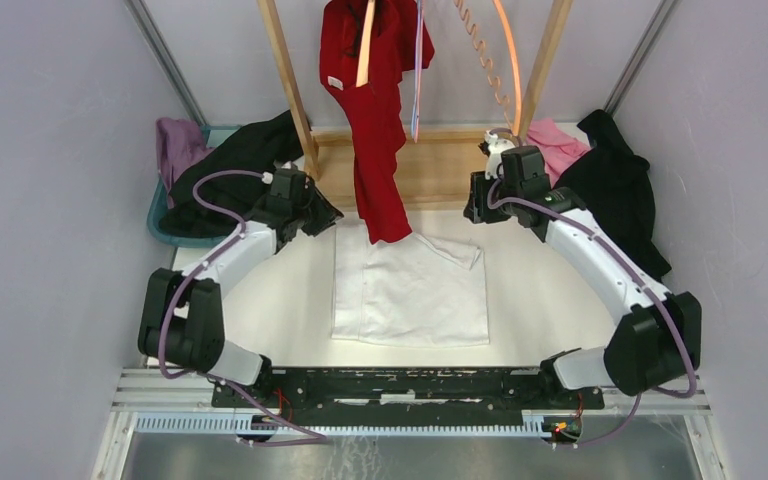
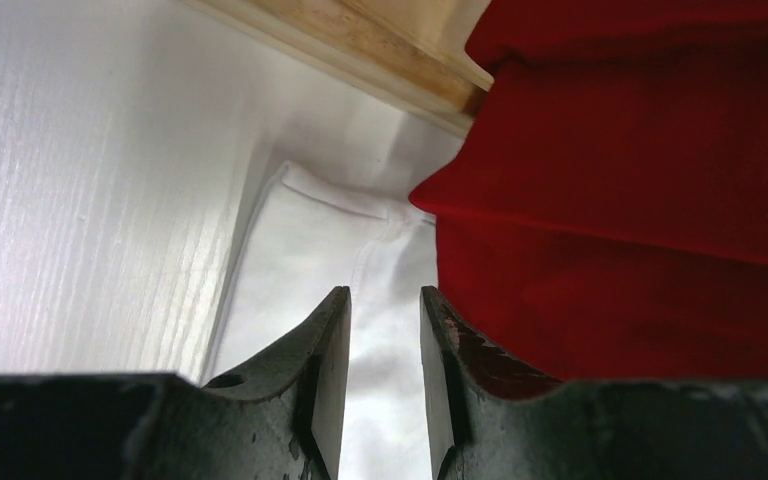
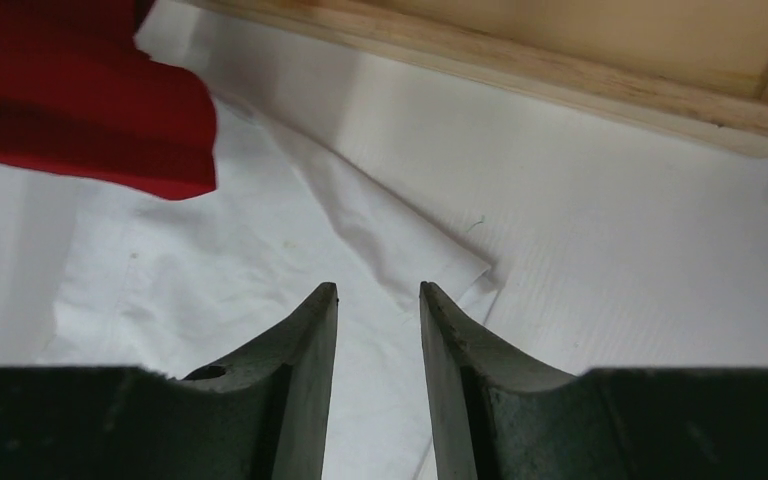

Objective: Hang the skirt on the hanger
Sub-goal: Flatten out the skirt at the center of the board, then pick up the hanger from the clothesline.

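A white skirt (image 1: 410, 290) lies flat on the table, its far right corner folded over. My left gripper (image 1: 328, 214) hovers over the skirt's far left corner, jaws open with only white cloth (image 2: 310, 240) seen below the gap between the fingertips (image 2: 384, 292). Over the folded far right corner (image 3: 400, 240) my right gripper (image 1: 474, 205) is open too, holding nothing (image 3: 378, 286). A red garment (image 1: 375, 120) hangs from a wooden hanger (image 1: 365, 45) on the rack, and its hem hangs in the air above the skirt's far edge. A thin pale hanger (image 1: 418, 75) hangs beside it.
The wooden rack's base (image 1: 430, 170) and posts (image 1: 288, 80) stand just behind the skirt. A teal bin (image 1: 165, 215) with black and purple clothes is at the far left. Pink (image 1: 558, 145) and black (image 1: 620, 190) clothes are piled at the far right.
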Available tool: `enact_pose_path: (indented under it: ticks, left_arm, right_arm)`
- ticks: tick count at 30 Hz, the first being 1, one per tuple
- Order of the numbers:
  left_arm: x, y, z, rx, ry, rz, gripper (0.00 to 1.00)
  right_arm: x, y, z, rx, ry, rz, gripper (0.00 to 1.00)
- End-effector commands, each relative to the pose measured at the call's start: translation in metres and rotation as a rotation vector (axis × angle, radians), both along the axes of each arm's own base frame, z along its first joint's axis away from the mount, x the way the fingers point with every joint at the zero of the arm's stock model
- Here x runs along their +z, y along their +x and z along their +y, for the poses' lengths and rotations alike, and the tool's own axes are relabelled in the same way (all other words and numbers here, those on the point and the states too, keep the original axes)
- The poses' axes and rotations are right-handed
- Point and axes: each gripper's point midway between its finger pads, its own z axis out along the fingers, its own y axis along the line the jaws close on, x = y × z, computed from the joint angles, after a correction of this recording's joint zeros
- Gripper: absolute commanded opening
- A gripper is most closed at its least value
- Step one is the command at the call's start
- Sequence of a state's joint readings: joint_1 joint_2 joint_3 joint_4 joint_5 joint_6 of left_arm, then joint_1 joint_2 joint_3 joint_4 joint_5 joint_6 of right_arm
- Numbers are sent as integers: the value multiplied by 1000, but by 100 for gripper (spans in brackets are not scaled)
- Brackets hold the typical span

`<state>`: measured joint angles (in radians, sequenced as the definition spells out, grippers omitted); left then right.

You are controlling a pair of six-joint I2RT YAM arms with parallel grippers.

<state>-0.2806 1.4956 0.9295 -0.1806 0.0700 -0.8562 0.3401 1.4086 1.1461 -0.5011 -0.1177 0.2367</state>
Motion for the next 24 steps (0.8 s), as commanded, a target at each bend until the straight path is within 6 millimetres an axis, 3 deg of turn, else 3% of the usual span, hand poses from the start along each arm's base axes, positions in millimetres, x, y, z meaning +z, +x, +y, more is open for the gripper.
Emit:
enact_pose_path:
  ticks: [1, 6, 9, 14, 17, 19, 23, 24]
  left_arm:
    - [50, -1, 2, -34, -9, -129, 38]
    - [51, -29, -1, -64, -45, -138, 37]
    - [51, -43, 1, -75, -45, -145, 37]
    - [52, -57, 7, -90, -15, -149, 38]
    - [49, -61, 7, -107, -4, -143, 49]
    - [46, -64, 6, -124, -6, -137, 65]
    - [48, -68, 5, -135, -15, -146, 73]
    - [49, -69, 5, -135, -17, -150, 94]
  right_arm:
    - [46, -13, 21, 112, 115, -70, 41]
    - [15, -34, 29, 132, 105, -9, 40]
    - [34, -41, 34, 129, 118, -69, 41]
    - [132, -45, 38, 114, 151, -249, 42]
    - [194, -43, 41, 91, 227, -350, 42]
    - [227, -40, 47, 83, 290, -402, 42]
    - [272, -19, 57, 33, 391, -499, 40]
    - [277, -11, 60, 22, 400, -511, 39]
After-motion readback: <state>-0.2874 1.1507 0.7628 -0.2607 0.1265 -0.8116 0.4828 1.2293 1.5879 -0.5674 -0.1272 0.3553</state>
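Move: The white skirt's middle lies about 11 cm back, 13 cm to the right and 10 cm below the left hand. The hanging red sleeve's end is some 9 cm to this hand's right, 3 cm back and slightly higher. From the right hand the skirt is about 9 cm back, 9 cm left and 16 cm below, while the orange hanger's lower end hangs some 8 cm ahead, 5 cm right and 15 cm above. Already clear of the skirt, the right hand first eases back about 5 cm while drifting left, then shoots some 25 cm up away from the cloth, tilting its fingers up about 30 degrees and keeping them partly open as it climbs to the height of the hanging things. Meanwhile the empty left hand lifts beside the red sleeve and then draws back about 6 cm over the skirt's left edge, staying slightly higher than it began and spreading its part-open fingers wide near the end. ##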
